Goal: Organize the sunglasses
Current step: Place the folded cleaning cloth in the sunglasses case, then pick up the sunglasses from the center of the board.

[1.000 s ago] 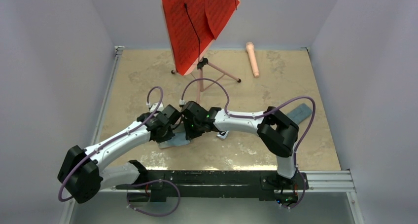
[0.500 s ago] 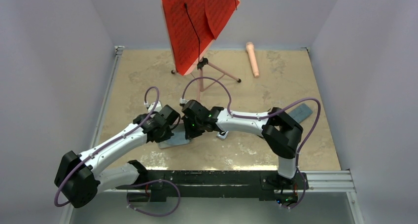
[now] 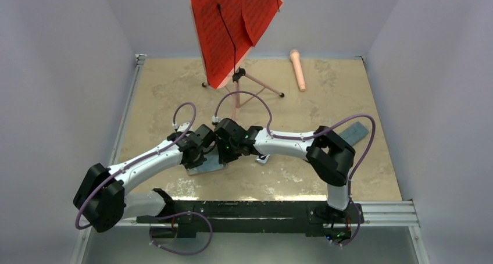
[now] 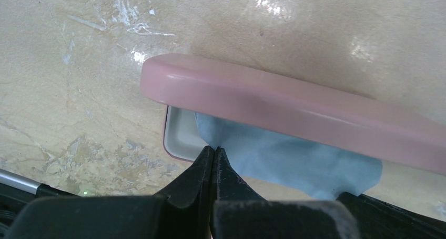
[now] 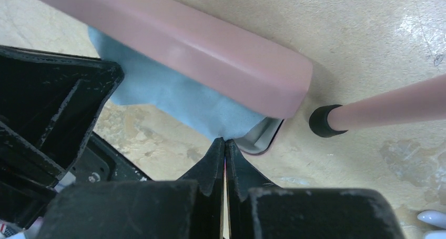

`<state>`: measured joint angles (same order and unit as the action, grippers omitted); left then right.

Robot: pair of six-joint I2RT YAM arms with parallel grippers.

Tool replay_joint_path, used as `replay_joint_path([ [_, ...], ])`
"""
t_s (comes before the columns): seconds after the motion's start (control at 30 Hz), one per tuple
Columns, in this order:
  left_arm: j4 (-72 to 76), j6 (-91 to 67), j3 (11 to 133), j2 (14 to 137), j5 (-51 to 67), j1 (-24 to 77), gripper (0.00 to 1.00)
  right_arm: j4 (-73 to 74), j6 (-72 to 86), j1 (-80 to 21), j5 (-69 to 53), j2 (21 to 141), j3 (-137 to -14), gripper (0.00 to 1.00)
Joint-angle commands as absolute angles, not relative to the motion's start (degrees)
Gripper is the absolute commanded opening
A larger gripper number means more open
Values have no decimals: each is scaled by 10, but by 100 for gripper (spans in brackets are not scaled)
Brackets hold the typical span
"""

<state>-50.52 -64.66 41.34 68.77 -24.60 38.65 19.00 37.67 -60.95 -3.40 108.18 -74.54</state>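
A pink oblong case (image 4: 294,105) lies half open, its grey inside (image 4: 179,133) showing at one end. A light blue cloth (image 4: 294,160) spills out from under its lid. My left gripper (image 4: 213,148) is shut on one corner of the cloth (image 5: 173,99), and my right gripper (image 5: 225,140) is shut on the opposite corner. In the top view both grippers (image 3: 203,153) (image 3: 228,150) meet over the case (image 3: 206,166). A white bit of the sunglasses (image 3: 263,159) lies just right of them and shows at the right wrist view's corner (image 5: 432,218). The black pair is hidden.
A red music stand (image 3: 232,25) rises behind the grippers; one pink leg (image 5: 389,105) with a black foot ends close to the case. A grey-blue flat case (image 3: 354,133) lies at the right. A pink rod-like object (image 3: 298,69) lies at the back.
The left arm has shifted only a little. Both grippers stay shut on the cloth over the case.
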Motion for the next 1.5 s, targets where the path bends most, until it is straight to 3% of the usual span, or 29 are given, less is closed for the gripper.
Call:
replay_joint_path([
  [0.0, -510, -679, 419, 717, -271, 388, 0, 177, 371, -604, -12, 1101, -760, 0],
  [0.17, -514, -688, 422, 735, -274, 387, 0, 178, 367, -604, -2, 1109, -762, 0],
  [0.47, -535, -699, 427, 733, -282, 387, 21, 184, 385, -603, 7, 1112, -764, 1],
  [0.63, -554, -697, 439, 717, -277, 387, 32, 183, 407, -604, -12, 1102, -761, 22],
  [0.67, -555, -696, 440, 711, -277, 388, 41, 181, 410, -604, -16, 1100, -759, 26],
  [0.83, -564, -690, 442, 677, -268, 388, 52, 183, 420, -604, -19, 1081, -752, 37],
  [0.93, -564, -679, 440, 647, -250, 388, 62, 179, 424, -605, -16, 1057, -741, 53],
  [1.0, -567, -678, 439, 618, -237, 388, 75, 176, 433, -605, -15, 1033, -724, 59],
  [1.1, -580, -676, 440, 572, -222, 388, 95, 158, 455, -606, -6, 984, -681, 76],
  [1.17, -591, -674, 439, 536, -215, 388, 100, 152, 470, -606, -2, 948, -650, 78],
  [1.47, -636, -674, 440, 420, -199, 388, 100, 181, 612, -563, 106, 782, -500, 78],
])
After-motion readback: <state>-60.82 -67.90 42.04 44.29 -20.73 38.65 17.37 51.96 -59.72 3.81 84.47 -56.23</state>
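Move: Both hands already hold the folded cleaning cloth by its ends above the open case. From the left hand, the case's tray is centred about 6 cm to the right, 3 cm ahead and 2 cm below; the raised lid stands some 4 cm beyond the tray's middle. From the right hand, the tray's middle is roughly 5 cm left, 1 cm ahead and 3 cm below, the tripod foot 4 cm right and 3 cm ahead, and the white sunglasses about 16 cm right and 5 cm ahead. Still pinching the cloth's ends, both hands lower it into the tray, left about 1.5 cm, right about 2.5 cm, then open wide and let go. They lift clear some 8 cm, the left drawing back slightly, the right swinging about 6 cm rightward past the tripod foot while turning clockwise. ##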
